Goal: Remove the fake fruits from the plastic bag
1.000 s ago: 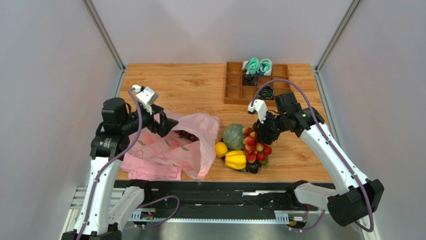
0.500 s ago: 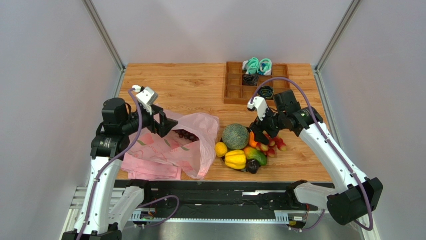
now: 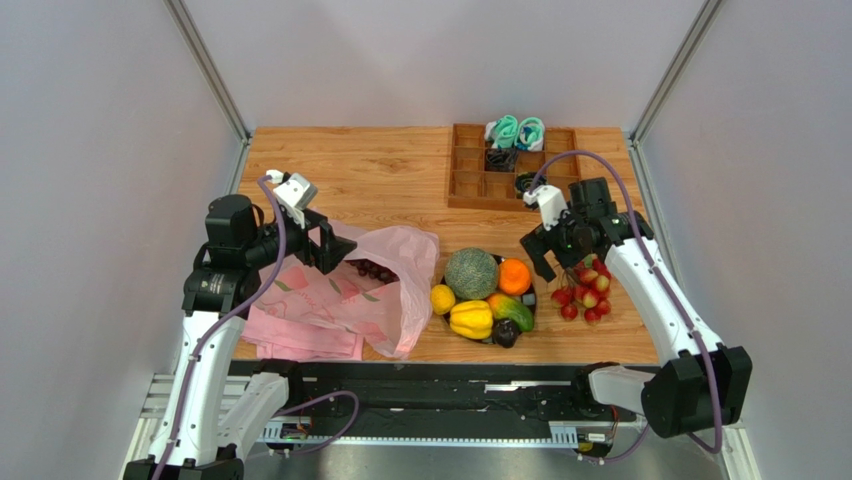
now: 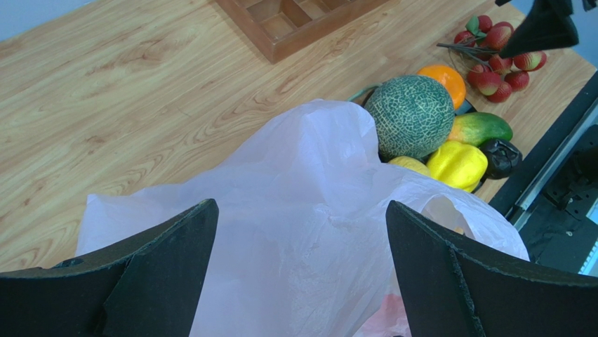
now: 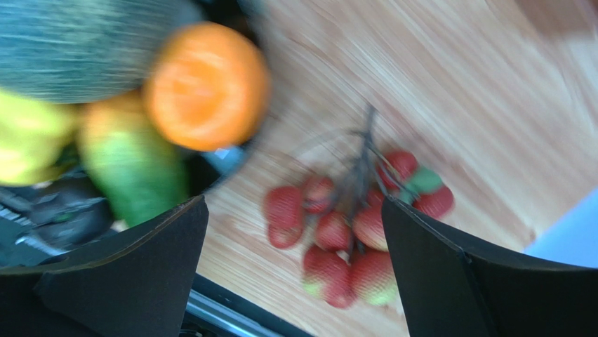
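Note:
The pink plastic bag (image 3: 395,290) lies at the left, with dark grapes (image 3: 374,269) showing in its mouth. My left gripper (image 3: 331,248) hovers open just above the bag (image 4: 302,225), holding nothing. Right of the bag sit the melon (image 3: 471,273), orange (image 3: 514,276), lemon (image 3: 442,299) and yellow lobed piece (image 3: 471,319). A bunch of red berries (image 3: 583,293) lies on the wood further right. My right gripper (image 3: 560,262) hangs open over the berries (image 5: 351,228), clear of them.
A wooden tray (image 3: 470,186) with teal and black items stands at the back. Part of the pink bag (image 3: 300,338) lies folded. A green fruit (image 3: 516,313) and a dark piece (image 3: 506,333) sit in the pile. The table's right edge is close to the berries.
My right gripper carried the berries from the fruit pile to the right, opened, and left them on the wood. The orange now shows. The left arm has not moved.

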Controlling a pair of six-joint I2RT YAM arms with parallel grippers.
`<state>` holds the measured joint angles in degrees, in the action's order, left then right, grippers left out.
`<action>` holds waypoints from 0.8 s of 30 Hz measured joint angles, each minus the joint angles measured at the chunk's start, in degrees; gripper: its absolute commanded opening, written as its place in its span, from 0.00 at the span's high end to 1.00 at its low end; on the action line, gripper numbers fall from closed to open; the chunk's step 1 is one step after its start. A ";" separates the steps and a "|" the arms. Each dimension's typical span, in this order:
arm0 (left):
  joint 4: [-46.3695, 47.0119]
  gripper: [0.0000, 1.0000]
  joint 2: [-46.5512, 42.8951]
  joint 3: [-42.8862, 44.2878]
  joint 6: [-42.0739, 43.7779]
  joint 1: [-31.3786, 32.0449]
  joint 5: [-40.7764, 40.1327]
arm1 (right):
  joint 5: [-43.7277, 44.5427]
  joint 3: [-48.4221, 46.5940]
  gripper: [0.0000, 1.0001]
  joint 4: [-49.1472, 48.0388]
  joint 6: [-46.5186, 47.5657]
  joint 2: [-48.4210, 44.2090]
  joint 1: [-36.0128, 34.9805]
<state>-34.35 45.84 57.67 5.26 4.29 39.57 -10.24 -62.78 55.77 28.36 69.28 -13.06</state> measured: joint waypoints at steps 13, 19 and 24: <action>0.24 0.02 0.46 0.00 0.00 0.00 0.00 | 7.37 4.11 0.49 -2.62 6.58 18.18 10.56; 0.28 0.02 0.94 0.00 -0.02 0.00 0.00 | 9.22 5.77 1.00 -5.11 11.08 21.44 10.51; 0.28 0.02 1.60 0.00 -0.04 0.00 0.04 | 9.27 5.73 1.00 -4.79 12.76 20.26 10.51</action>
<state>-34.06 47.44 57.67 5.21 4.29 39.62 -0.97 -57.06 50.98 41.12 89.54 -2.55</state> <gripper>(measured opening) 0.982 0.015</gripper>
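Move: The lychee bunch lies on the table about 10 cm to the right of the right hand, 2 cm nearer the base and 12 cm below, its stem pointing forward-left. From this hand the orange is roughly 5 cm left and 1 ahead, 9 cm down; the green papaya stands 5 cm left and 7 back, 11 cm down. From the left hand, the bunch lies some 55 cm to the right, about level with it, 26 cm lower. Swing the open right gripper away from the orange, about 8 cm to the right, then sink some 11 cm towards the stem of the lychee bunch, tilting the fingers about 25 degrees until they point nearly straight down. Over the last stretch shut them fully and pinch the bare stem between the tips. ##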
